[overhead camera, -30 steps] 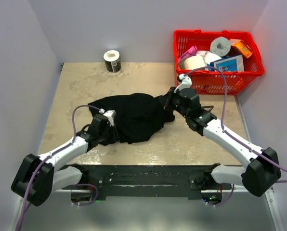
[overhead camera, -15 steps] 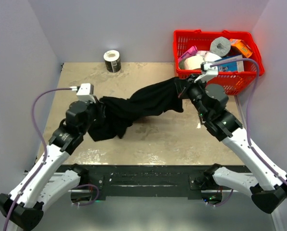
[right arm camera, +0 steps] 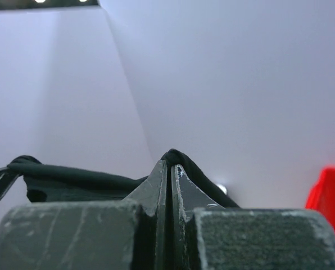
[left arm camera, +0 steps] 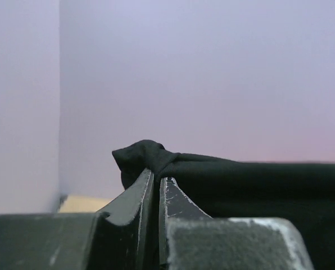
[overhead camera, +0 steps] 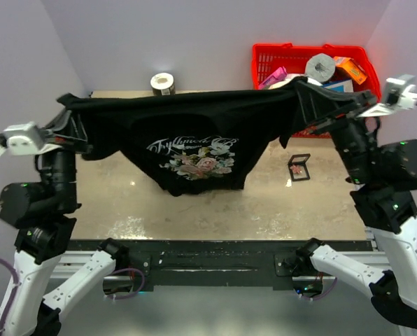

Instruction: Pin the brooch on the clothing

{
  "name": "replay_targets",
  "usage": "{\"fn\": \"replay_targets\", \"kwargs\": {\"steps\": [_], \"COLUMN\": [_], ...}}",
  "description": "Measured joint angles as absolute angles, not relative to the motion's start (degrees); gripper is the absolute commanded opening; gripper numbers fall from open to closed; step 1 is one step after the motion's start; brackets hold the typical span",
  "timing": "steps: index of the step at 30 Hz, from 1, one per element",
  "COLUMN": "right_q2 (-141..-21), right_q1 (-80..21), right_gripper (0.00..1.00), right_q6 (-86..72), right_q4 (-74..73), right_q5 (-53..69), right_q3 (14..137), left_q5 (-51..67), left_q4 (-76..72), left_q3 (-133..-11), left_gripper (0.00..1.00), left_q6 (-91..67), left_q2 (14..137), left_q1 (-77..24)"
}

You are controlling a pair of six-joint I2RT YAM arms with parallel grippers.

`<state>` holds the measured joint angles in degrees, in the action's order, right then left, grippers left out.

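The clothing (overhead camera: pixel 194 126), a black T-shirt with printed pink roses and white script, hangs stretched in the air above the table with the print facing me. My left gripper (overhead camera: pixel 70 105) is shut on its left top corner, and the cloth bunches over the closed jaws in the left wrist view (left arm camera: pixel 150 160). My right gripper (overhead camera: pixel 301 85) is shut on its right top corner, with cloth (right arm camera: pixel 181 160) over the tips. The brooch (overhead camera: pixel 294 168), a tiny pinkish-red thing, lies on the table inside a small black frame, below the shirt's right sleeve.
A red basket (overhead camera: pixel 264 52) full of packets and rolls stands at the back right, partly behind the shirt and the right arm. A black tub with a white lid (overhead camera: pixel 163 80) stands at the back wall. Walls close in on the left, right and back.
Both arms have risen and spread apart. The shirt has gone from a crumpled heap on the table to hanging stretched between the grippers, with its print showing.
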<state>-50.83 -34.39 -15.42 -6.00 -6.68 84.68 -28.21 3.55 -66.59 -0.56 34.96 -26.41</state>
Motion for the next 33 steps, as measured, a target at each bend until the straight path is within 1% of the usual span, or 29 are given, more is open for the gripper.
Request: {"fn": "replay_targets", "kwargs": {"steps": [5, 9, 14, 17, 22, 24, 25, 27, 28, 29, 31, 32, 33], "right_q2": [-50.89, -50.83, -51.09, -52.97, -63.16, -70.48, -74.56, -83.64, -88.66, -93.56, -103.68, -108.55, -113.32], "right_q1": [-34.39, -34.39, -34.39, -34.39, -34.35, -33.95, -33.39, -32.03, -31.07, -30.39, -28.95, -28.45, -28.10], "right_gripper": [0.00, 0.00, 0.00, 0.00, 0.00, 0.00, 0.00, 0.00, 0.00, 0.16, 0.44, 0.63, 0.69], "right_q6": [-15.14, -15.64, -16.32, -16.45, -15.77, -15.38, -15.35, -15.66, -16.14, -16.62, -17.43, -17.67, -17.82], "right_q4": [-4.16, -1.19, 1.96, 3.01, 3.49, 3.51, 3.60, 3.46, 3.64, 3.33, 1.37, -0.51, -2.52], "right_q5": [0.97, 5.85, 7.27, 6.72, 1.89, -0.71, -1.54, -2.04, -2.02, -1.96, -1.80, -1.76, -1.65], "right_q3": [91.85, 94.41, 94.61, 95.11, 99.59, 102.61, 104.16, 107.44, 109.38, 110.56, 112.79, 114.21, 115.68], "left_q5": [-23.75, -19.55, -15.25, -15.03, -20.25, -23.33, -22.00, -13.91, -8.91, -6.33, -1.30, 0.97, 3.05], "left_q4": [-0.45, -0.75, -0.99, -2.00, -2.68, -2.87, -2.44, -0.64, 0.16, 0.69, 3.73, 5.91, 8.78], "left_q3": [-75.40, -81.82, -87.11, -88.82, -89.03, -88.55, -88.51, -88.38, -88.40, -88.40, -88.95, -89.65, -90.26], "left_gripper": [0.00, 0.00, 0.00, 0.00, 0.00, 0.00, 0.00, 0.00, 0.05, 0.47, 0.81, 0.99, 0.99], "left_q6": [2.74, 2.66, 2.13, 2.13, 3.88, 6.04, 5.96, 3.46, 1.19, -0.36, -3.38, -4.54, -5.54], "left_q2": [36.45, 37.78, 38.50, 40.01, 46.59, 51.59, 54.65, 62.00, 67.16, 70.63, 81.30, 86.70, 91.88], "left_q1": [-26.44, -26.44, -26.44, -26.44, -26.41, -25.76, -22.81, -10.87, -3.11, 1.19, 8.36, 10.48, 11.90]}}
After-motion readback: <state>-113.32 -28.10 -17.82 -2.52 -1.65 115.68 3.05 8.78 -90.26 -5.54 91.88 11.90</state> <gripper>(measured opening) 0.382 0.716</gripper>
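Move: Both hands hold the black shirt by its top corners, high over the table. The clear strip of table in front of the can, where its top edge should go, lies some 33 cm ahead of the left gripper, 12 cm right and 51 below; the can is about 38 ahead, 5 right. From the right gripper that strip is about 33 cm ahead, 30 left and 58 below; the brooch case sits 12 ahead, 13 right, the red basket 33 ahead, 16 right. Keep both grips on the shirt and swing it back and up first, about 9 cm back and 10–15 cm up, tipping the fingers up some 20 degrees. Then fling both hands fast forward and down over the table towards the strip by the can, drifting left, with the fingers tipping down. Open both grippers at the very end, while still well above the table. ##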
